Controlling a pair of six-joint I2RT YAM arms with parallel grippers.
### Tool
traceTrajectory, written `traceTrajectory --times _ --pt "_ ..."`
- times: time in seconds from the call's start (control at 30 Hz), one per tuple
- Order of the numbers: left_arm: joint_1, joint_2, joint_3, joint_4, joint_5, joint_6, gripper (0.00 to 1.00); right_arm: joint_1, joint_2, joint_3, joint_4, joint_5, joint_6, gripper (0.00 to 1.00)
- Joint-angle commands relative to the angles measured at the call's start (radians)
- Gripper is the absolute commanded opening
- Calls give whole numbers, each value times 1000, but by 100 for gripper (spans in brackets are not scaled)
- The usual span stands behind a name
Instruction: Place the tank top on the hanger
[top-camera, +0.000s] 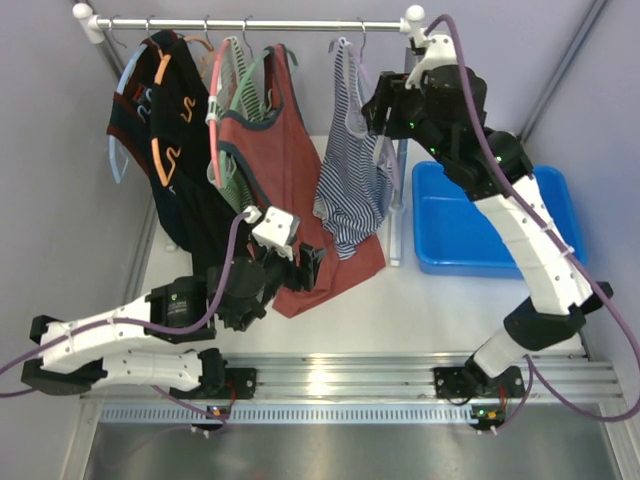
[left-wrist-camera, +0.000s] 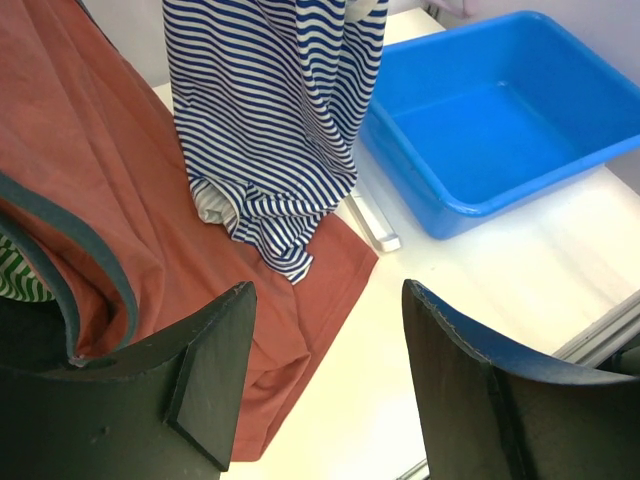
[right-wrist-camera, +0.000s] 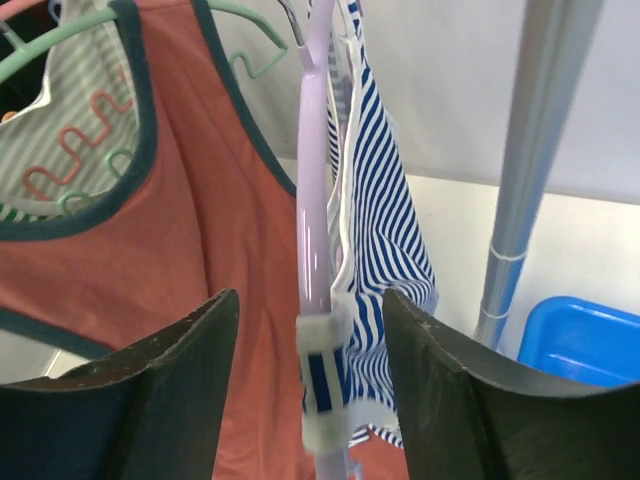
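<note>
The navy-and-white striped tank top (top-camera: 352, 190) hangs from the lilac hanger (top-camera: 390, 160) on the rail, its hem bunched low. My right gripper (top-camera: 375, 110) is open beside the hanger's right arm. In the right wrist view the hanger (right-wrist-camera: 318, 200) stands between my open right gripper's (right-wrist-camera: 308, 298) jaws without touching them, with a strap of the tank top (right-wrist-camera: 385, 230) wrapped over it. My left gripper (top-camera: 308, 262) is open and empty well above the table. In the left wrist view my left gripper (left-wrist-camera: 328, 288) sits below the tank top (left-wrist-camera: 270, 120).
A rust-red tank top (top-camera: 290, 150) hangs left of the striped one, its hem on the table (left-wrist-camera: 300, 330). A green-striped top (top-camera: 235, 80), black garments (top-camera: 170, 130) and a pink hanger (top-camera: 213, 130) fill the rail (top-camera: 250, 22). A blue bin (top-camera: 490, 220) stands right. The rack post (right-wrist-camera: 530, 150) is close.
</note>
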Motion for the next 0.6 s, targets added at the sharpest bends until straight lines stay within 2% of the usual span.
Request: traceTrajectory --times 0.0,0.1,0.23,0.5,0.57 --pt "-1 9 -9 25 4 -12 65 -7 -123 -33 69 -20 12 62" --pt "0 5 -23 28 -5 -17 65 -9 -236 -148 91 -26 32 64" --pt "-1 0 -45 31 -14 -29 65 -9 -434 -450 161 -23 67 69" --pt "0 -32 -144 50 -14 -75 65 -9 -831 -926 140 35 166 77" --pt "0 -44 -179 61 -16 -90 65 -7 -885 -995 134 25 192 79"
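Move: The striped tank top hangs around 5 cm ahead of the right hand, 3 cm to its left and about 18 cm lower; the middle of its lilac hanger, whose near arm runs between the open fingers, is some 8 cm ahead and slightly above. The rack post stands roughly 10 cm ahead and 8 cm right; the red tank top hangs about 15 cm left. From the left hand the striped tank top is about 25 cm ahead, 10 cm right. Backing off the lilac hanger it has already released, the right hand rises barely a centimetre, then draws back about 14 cm, right about 11 cm and down some 9 cm, quickening away from the tank top while its fingers spread wider and its left side tips up slightly. The left hand, empty and open, sinks about 5 cm in front of the red tank top. ##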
